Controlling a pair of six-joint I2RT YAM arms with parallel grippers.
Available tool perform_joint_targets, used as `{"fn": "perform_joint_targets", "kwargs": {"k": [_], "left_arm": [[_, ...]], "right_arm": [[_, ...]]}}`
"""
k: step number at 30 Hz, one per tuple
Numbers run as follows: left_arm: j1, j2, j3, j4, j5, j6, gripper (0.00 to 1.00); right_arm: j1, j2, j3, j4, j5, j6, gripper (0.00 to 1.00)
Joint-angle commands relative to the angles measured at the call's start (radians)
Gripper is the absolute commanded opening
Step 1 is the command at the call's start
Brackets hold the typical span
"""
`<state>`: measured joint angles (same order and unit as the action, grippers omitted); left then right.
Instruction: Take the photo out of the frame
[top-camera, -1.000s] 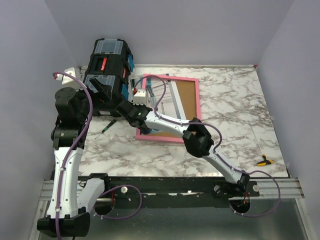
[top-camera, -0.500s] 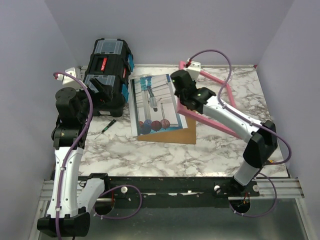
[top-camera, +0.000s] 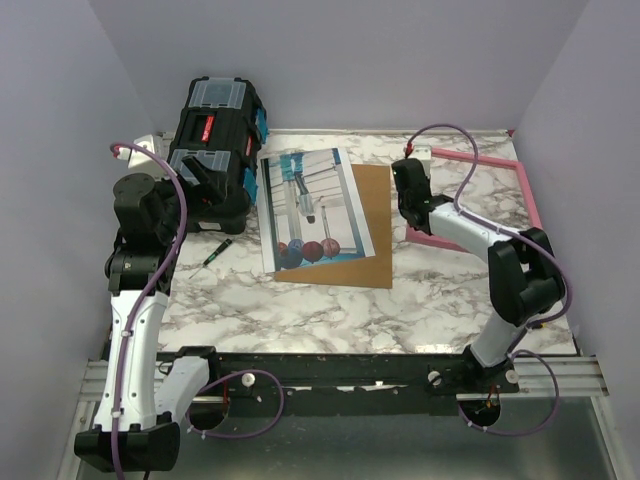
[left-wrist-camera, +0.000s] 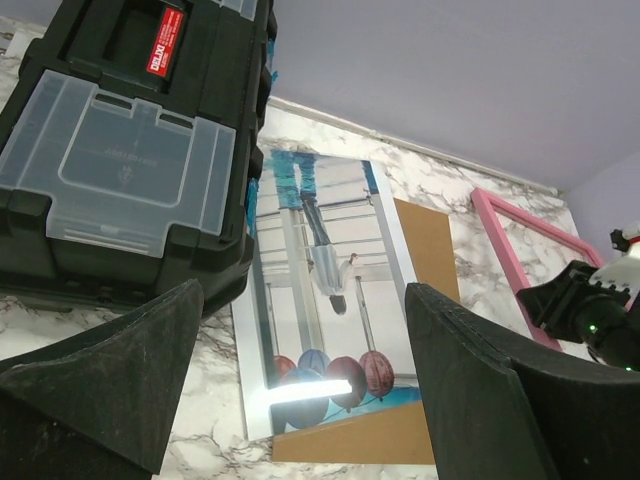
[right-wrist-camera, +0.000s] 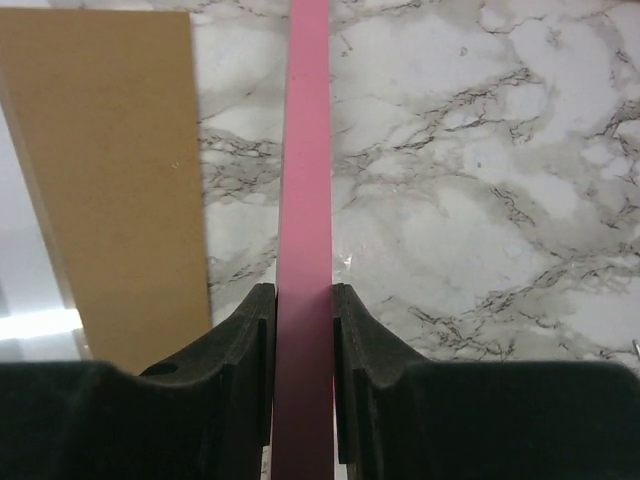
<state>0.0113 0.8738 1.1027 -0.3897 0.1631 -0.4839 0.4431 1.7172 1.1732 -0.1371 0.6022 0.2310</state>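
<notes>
The photo (top-camera: 308, 206) lies flat on the marble table, face up, with its red and blue balls at the near end. It rests on a plain brown backing board (top-camera: 373, 215). The pink frame (top-camera: 526, 193) is at the right of the table, apart from the photo. My right gripper (top-camera: 412, 220) is shut on the frame's left bar (right-wrist-camera: 305, 150), which runs straight between the jaws (right-wrist-camera: 302, 330). My left gripper (top-camera: 203, 178) hangs open beside the toolbox, above the photo (left-wrist-camera: 330, 290), with nothing between its fingers (left-wrist-camera: 100, 380).
A black toolbox (top-camera: 215, 135) with clear lids stands at the back left, close to the photo's left edge. A small dark screwdriver (top-camera: 216, 253) lies in front of it. A yellow-and-black tool (top-camera: 527, 323) lies near the table's front right edge.
My right arm has carried the pink frame off the photo and over to the right side of the table. The photo and backing board now lie uncovered. The left arm has not moved.
</notes>
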Motion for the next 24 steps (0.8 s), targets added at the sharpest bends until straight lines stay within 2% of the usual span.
{"fn": "perform_joint_targets", "kwargs": {"k": [1, 8, 13, 14, 15, 17, 20, 24], "left_arm": [[0.004, 0.004, -0.012, 0.030, 0.031, -0.010, 0.83], [0.004, 0.030, -0.014, 0.036, 0.056, -0.021, 0.83], [0.004, 0.041, -0.015, 0.037, 0.062, -0.022, 0.83], [0.004, 0.043, -0.017, 0.039, 0.065, -0.022, 0.83], [0.003, 0.044, -0.018, 0.039, 0.068, -0.022, 0.83], [0.004, 0.049, -0.021, 0.044, 0.077, -0.025, 0.83], [0.003, 0.060, -0.029, 0.055, 0.101, -0.037, 0.83], [0.002, 0.093, -0.033, 0.066, 0.153, -0.060, 0.84]], "right_arm": [[-0.050, 0.029, -0.097, 0.225, -0.111, -0.175, 0.01], [-0.080, 0.107, -0.153, 0.323, -0.108, -0.328, 0.01], [-0.089, 0.128, -0.145, 0.330, -0.086, -0.341, 0.03], [-0.088, 0.128, -0.134, 0.300, -0.084, -0.327, 0.16], [-0.087, 0.126, -0.119, 0.275, -0.077, -0.309, 0.38], [-0.087, 0.103, -0.107, 0.236, -0.041, -0.274, 0.68], [-0.087, 0.062, -0.057, 0.125, 0.016, -0.174, 0.82], [-0.083, 0.008, 0.023, -0.020, -0.134, 0.055, 0.85]]}}
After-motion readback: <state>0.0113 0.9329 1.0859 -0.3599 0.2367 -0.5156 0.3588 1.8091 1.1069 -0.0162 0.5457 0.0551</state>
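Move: My right hand still pinches the pink frame's left side, clear of the table. The bare table spot for that side lies about 9 cm below, 3 cm to the right and 1 cm ahead. The brown backing board's middle is roughly 21 cm to the left and 12 cm back, the photo's about 26 cm left and 8 cm back, both around 9 cm below. From my left hand that spot is some 48 cm right, 12 cm ahead and 31 cm below. I lower the empty pink frame about 8 cm with my right hand, easing some 3 cm to the right, away from the backing board, and turning roughly 10 degrees counter-clockwise. Once it is down, I open my fingers wide, let go of the side bar and rise about 3 cm off it. My left hand, open and empty, drifts a couple of centimetres down, forward and right. ##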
